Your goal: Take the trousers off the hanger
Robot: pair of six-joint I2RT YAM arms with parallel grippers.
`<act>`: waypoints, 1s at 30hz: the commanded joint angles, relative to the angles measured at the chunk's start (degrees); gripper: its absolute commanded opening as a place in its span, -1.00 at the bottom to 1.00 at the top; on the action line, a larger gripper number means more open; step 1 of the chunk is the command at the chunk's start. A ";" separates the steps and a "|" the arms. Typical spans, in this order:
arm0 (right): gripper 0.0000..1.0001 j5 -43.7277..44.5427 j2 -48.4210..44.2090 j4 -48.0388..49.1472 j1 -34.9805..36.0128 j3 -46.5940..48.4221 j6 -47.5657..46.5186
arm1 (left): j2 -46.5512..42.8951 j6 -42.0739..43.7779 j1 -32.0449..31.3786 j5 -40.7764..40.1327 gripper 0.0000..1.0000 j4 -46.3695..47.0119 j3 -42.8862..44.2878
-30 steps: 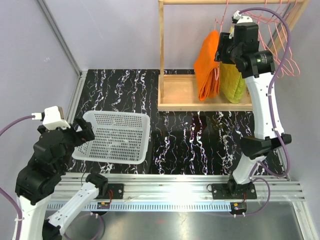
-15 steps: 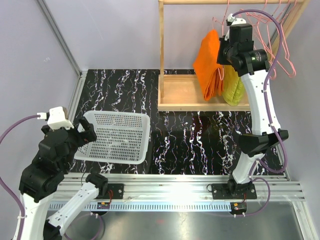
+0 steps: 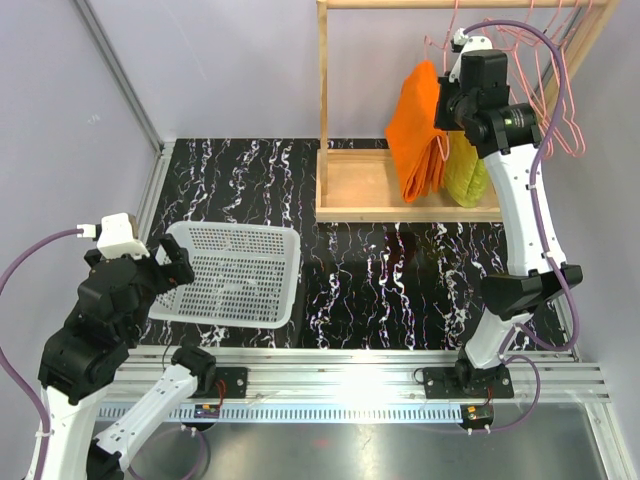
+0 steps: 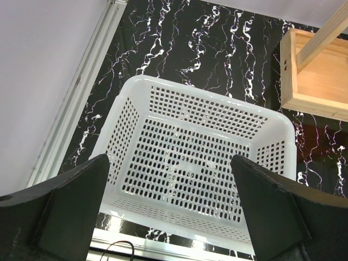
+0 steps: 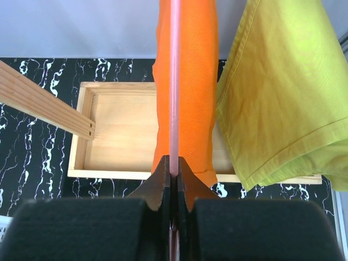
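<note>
The orange trousers hang folded over a pink hanger on the wooden rack at the back right. In the right wrist view the trousers hang straight down below the hanger's wire. My right gripper is shut on that pink wire, high up by the rack; in the top view it sits just right of the trousers. My left gripper is open and empty, held above the near edge of the white mesh basket.
A yellow-green garment hangs right beside the trousers. Several empty pink hangers hang on the rack rail at the far right. The wooden rack's base tray lies under the garments. The basket stands at the left on black marbled table.
My right gripper moved left and back toward the rack, carrying the hanger and trousers slightly; since half a second ago it has barely shifted. The left arm rose a little.
</note>
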 commanded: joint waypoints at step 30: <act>-1.00 -1.30 -5.73 17.24 0.17 8.97 -3.09 | -0.44 1.45 -0.21 0.77 0.98 3.49 -1.16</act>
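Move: My right fingers are already shut on the near shoulder of the hanger. The orange trousers on that hanger lie about 8 cm ahead, straight in line, with their middle some 14 cm lower. The yellow trousers hang about 12 cm to their right, level with them, and the wooden tray is roughly 37 cm below me and 6 cm ahead. From my left hand, the orange trousers are around 35 cm ahead, 50 cm right and 6 cm lower. Keeping my right fingers pinched on the hanger's near shoulder, I raise it almost straight up by about 7 cm, easing in slowly before a quicker pull, and tip my fingertips up some 10 degrees as I go. That carries my grip upward, away from the orange trousers' lower folds and the tray. ##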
